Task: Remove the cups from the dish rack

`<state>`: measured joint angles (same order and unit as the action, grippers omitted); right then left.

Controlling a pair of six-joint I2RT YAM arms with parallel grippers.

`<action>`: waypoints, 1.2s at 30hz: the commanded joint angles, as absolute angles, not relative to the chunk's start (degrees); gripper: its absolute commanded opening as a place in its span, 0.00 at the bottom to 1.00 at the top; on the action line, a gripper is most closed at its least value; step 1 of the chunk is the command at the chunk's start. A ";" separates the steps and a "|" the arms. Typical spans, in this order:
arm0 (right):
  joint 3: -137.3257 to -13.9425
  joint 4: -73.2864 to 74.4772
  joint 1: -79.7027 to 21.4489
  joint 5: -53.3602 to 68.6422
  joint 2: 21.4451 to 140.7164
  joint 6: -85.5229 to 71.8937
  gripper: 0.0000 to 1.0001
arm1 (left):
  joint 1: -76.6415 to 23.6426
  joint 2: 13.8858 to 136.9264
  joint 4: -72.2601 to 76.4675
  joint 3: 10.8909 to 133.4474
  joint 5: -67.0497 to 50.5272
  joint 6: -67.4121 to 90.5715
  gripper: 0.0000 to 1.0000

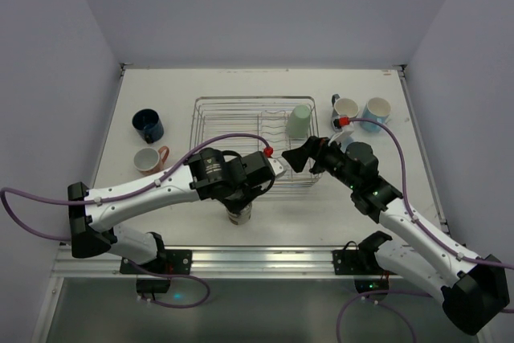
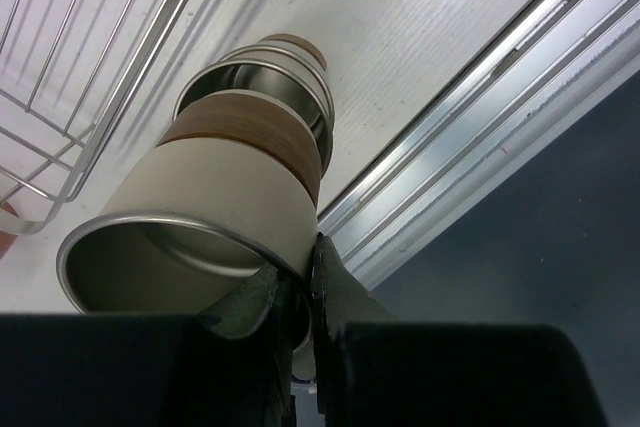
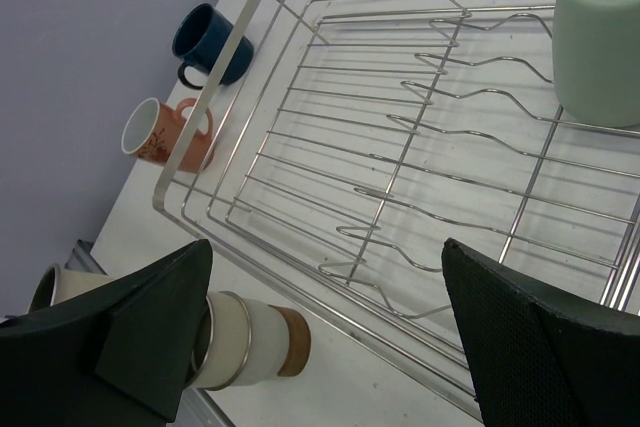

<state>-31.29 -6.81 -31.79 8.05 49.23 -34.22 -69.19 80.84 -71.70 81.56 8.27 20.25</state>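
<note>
The chrome dish rack (image 1: 241,110) stands mid-table and holds one mint green cup (image 1: 299,121) at its far right, also in the right wrist view (image 3: 600,37). My left gripper (image 2: 300,277) is shut on the rim of a brown-and-cream tumbler (image 2: 220,207). The tumbler's brown base (image 1: 238,213) meets the metal rim of a second tumbler (image 2: 275,72) on the table in front of the rack. My right gripper (image 3: 330,327) is open and empty over the rack's near right corner (image 1: 299,157).
A navy mug (image 1: 148,125) and a salmon pink mug (image 1: 149,158) stand left of the rack. A white mug (image 1: 345,108) and a light blue mug (image 1: 376,110) stand to its right. The metal rail of the table's front edge (image 2: 480,147) runs close to the tumblers.
</note>
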 commanded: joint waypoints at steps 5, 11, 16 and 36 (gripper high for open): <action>-32.96 -7.47 -31.55 6.77 48.78 -33.31 0.99 | -69.61 80.95 -72.42 80.77 8.35 18.02 0.18; -32.87 -7.47 -31.55 6.86 48.78 -33.40 0.99 | -69.61 80.95 -72.25 81.03 8.96 18.11 0.27; -32.96 -7.38 -31.55 5.89 48.69 -33.31 0.99 | -69.61 80.77 -71.72 83.14 11.07 18.54 0.35; -41.65 5.44 -31.46 -10.54 47.52 -30.15 0.40 | -68.73 77.44 -35.87 82.54 23.46 16.44 0.44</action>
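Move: The left fingers still pinch a white cup by its wall; the nested cup stack under it is centred about 3 cm ahead, 2 cm left and 12 cm below. The dish rack's middle is roughly 22 cm ahead and 6 cm right, the orange mug some 19 cm ahead and 27 cm left. From the right hand, the green cup lies about 14 cm ahead, 1 cm right and 15 cm below; the stack is some 13 cm back and 17 cm left. Open the left fingers to just under half and let go of the white cup over the stack, then lift the gripper clear, sweeping about 9 cm right, 7 cm forward and 8 cm up over the rack, fingertips swinging forward and right by some 30 degrees. Meanwhile raise the right gripper and draw it right, turning it a little clockwise and narrowing its empty, wide-open fingers to under half. ##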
